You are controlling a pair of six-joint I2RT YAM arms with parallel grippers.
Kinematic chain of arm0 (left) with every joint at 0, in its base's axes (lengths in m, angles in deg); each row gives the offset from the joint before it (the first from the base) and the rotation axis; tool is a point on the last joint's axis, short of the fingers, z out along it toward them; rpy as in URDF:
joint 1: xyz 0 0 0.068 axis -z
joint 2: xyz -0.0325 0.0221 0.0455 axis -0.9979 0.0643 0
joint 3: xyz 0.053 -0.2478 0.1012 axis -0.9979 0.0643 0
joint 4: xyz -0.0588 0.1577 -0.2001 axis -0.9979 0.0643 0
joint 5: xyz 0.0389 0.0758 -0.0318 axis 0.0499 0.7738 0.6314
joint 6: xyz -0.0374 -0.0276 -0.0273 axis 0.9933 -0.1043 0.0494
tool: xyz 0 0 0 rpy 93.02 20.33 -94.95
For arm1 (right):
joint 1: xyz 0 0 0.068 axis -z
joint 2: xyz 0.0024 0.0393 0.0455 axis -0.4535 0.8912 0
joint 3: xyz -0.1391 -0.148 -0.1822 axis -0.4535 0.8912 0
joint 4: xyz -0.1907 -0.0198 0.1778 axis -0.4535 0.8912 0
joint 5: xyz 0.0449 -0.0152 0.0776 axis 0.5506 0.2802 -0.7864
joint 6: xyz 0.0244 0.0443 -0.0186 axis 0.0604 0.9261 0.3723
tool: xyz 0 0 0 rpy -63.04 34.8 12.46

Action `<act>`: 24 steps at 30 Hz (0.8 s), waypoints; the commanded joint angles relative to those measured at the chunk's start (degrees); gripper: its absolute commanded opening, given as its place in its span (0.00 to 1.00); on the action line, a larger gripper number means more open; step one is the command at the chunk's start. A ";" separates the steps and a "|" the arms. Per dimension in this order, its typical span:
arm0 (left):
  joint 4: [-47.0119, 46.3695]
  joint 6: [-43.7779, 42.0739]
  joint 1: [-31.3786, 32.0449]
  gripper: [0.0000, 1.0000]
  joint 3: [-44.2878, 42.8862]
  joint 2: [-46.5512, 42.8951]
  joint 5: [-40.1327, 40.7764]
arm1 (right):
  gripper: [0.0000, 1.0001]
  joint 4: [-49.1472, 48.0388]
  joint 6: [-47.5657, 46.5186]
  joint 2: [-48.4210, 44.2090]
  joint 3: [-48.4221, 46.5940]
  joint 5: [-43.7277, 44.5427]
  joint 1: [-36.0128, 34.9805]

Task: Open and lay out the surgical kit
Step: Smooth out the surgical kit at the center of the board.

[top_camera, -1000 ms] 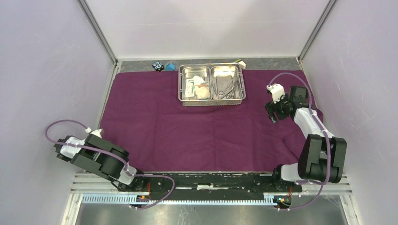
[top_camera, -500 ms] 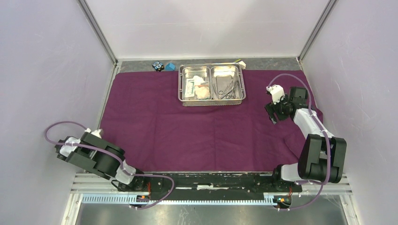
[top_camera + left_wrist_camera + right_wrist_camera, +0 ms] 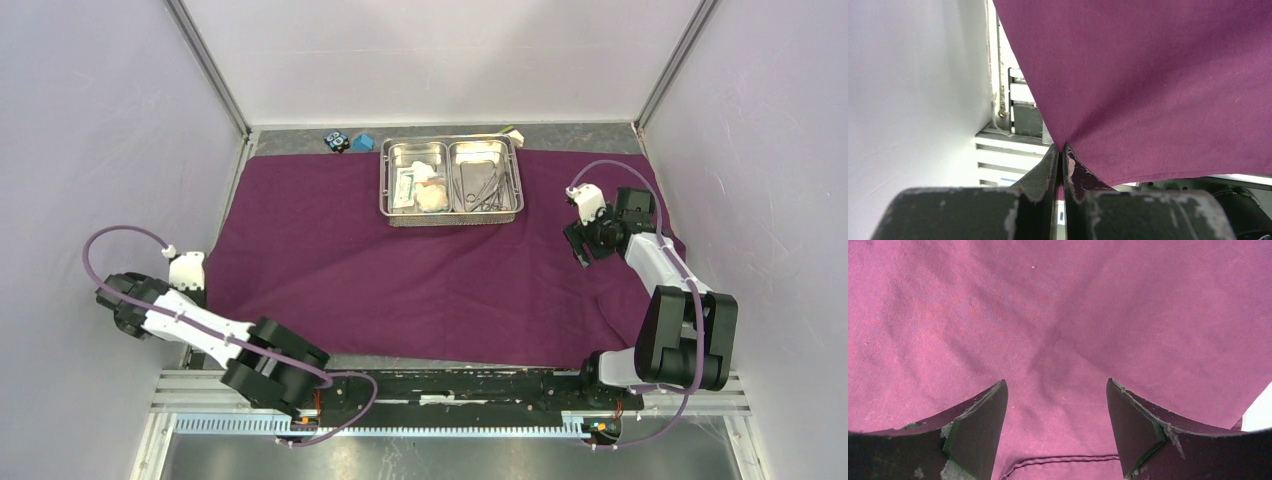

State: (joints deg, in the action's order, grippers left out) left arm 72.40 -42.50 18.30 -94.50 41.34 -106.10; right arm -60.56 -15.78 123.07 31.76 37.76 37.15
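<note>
The dark-purple cloth wrap (image 3: 420,280) lies spread over the table. The steel tray (image 3: 452,216) stands on its far middle. The tray's left compartment holds a flat white packet (image 3: 403,186) and gauze wads (image 3: 432,197). Its right compartment holds the steel clamps and tweezers (image 3: 485,187). My left gripper (image 3: 198,288) is shut on the cloth's near-left corner. The left wrist view shows the closed gripper (image 3: 1060,148) pinching the cloth (image 3: 1148,75), which is pulled taut. My right gripper (image 3: 580,246) hovers open over the cloth's right part; the right wrist view shows it (image 3: 1055,385) with only cloth (image 3: 1048,300) between the jaws.
A black block (image 3: 337,141) and a blue block (image 3: 364,142) sit off the cloth at the back left. A small yellow-white block (image 3: 513,133) lies behind the tray. Walls close in on both sides. The metal rail (image 3: 450,385) runs along the near edge.
My left arm has swung out to the left, and the near-left corner of the cloth has moved left with it. My right gripper has barely moved.
</note>
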 commanded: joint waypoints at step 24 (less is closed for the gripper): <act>1.55 4.74 14.10 0.82 0.20 -7.20 -1.81 | 0.79 3.32 -3.34 -5.17 -0.48 3.59 1.86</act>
State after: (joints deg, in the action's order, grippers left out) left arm 73.62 -42.09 29.65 -91.02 34.43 -101.03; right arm -59.77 -17.48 121.82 31.76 39.66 37.43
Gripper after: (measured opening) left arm 0.793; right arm 0.788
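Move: My left fingers are shut on the near-left corner of the purple kit cloth, held up in the air. The board's own near-left corner, where this cloth corner belongs, lies about 7 cm back, 2 cm to the left and 11 cm below. The steel tray stands roughly 40 cm ahead and 55 cm to the right, some 10 cm lower. From my right hand the board's near-left corner is about 28 cm back, 95 cm to the left and 6 cm down. With a short upward flick of my left hand, about 3 cm up while drifting right and a little forward, I spread the fingers wide and let go of the cloth corner. Then I sink back down about 3 cm over the cloth, ending some 3 cm to the right of where I began, the wrist turned about 10 degrees clockwise. ##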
